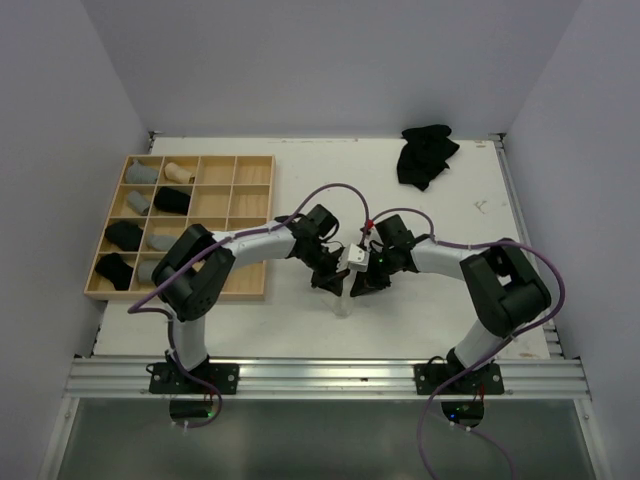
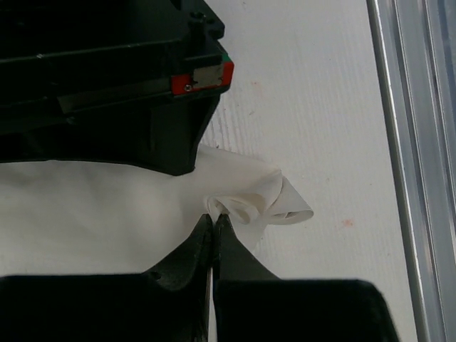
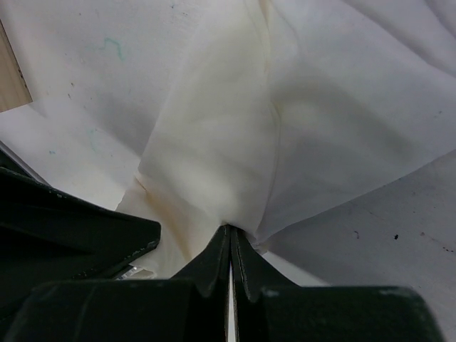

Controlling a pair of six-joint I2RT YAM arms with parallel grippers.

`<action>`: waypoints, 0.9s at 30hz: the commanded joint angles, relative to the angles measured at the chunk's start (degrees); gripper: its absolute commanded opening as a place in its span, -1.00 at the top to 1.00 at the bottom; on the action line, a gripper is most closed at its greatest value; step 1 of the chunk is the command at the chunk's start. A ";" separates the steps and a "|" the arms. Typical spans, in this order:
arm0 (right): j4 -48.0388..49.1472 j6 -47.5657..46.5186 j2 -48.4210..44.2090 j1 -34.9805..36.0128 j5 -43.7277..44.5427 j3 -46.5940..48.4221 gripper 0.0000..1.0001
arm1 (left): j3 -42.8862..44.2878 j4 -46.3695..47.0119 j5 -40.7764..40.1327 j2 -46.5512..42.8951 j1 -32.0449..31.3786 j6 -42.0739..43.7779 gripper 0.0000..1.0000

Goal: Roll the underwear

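A white underwear (image 2: 85, 206) lies limp on the white table, bunched into a small fold (image 2: 260, 203) at one corner. My left gripper (image 2: 214, 217) is shut on that cloth just beside the fold. My right gripper (image 3: 230, 228) is shut on a creased cream-white part of the same underwear (image 3: 235, 121). In the top view both grippers meet tip to tip at the table's middle, left gripper (image 1: 330, 280) and right gripper (image 1: 366, 282), with a bit of the underwear (image 1: 342, 303) showing under them. The right gripper's black body (image 2: 107, 78) fills the top of the left wrist view.
A wooden grid tray (image 1: 250, 200) stands at the left, holding several rolls: grey (image 1: 143, 172), beige (image 1: 179, 172), black (image 1: 172, 200). A heap of black underwear (image 1: 428, 155) lies at the back right. A metal rail (image 2: 406, 142) runs along the table's near edge.
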 commanded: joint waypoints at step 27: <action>-8.43 -5.70 -38.86 -1.29 7.66 -6.54 0.34 | 6.61 -0.04 -1.75 15.10 3.38 -16.27 0.97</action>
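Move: The left gripper still pinches the rolled near end of the underwear, whose bulk sits about 2 cm back and 1 cm right of that hand, 1 cm lower. The flat, unrolled part is centred some 6 cm straight ahead of the left hand and about 3 cm below. The right gripper holds that flat part down at its edge; from this hand its middle lies roughly 4 cm ahead and 3 cm left, about level. Bring the left gripper, fingers kept shut on the rolled end, about 3 cm forward and 2.5 cm down onto the flat underwear, edging a little right, then roll the wrist forward about its own fingers by some 15 degrees. Keep the right gripper holding the cloth for the first half, then let go and lift it briskly some 10 cm, drifting right, fingers parting partway and swinging forward. ##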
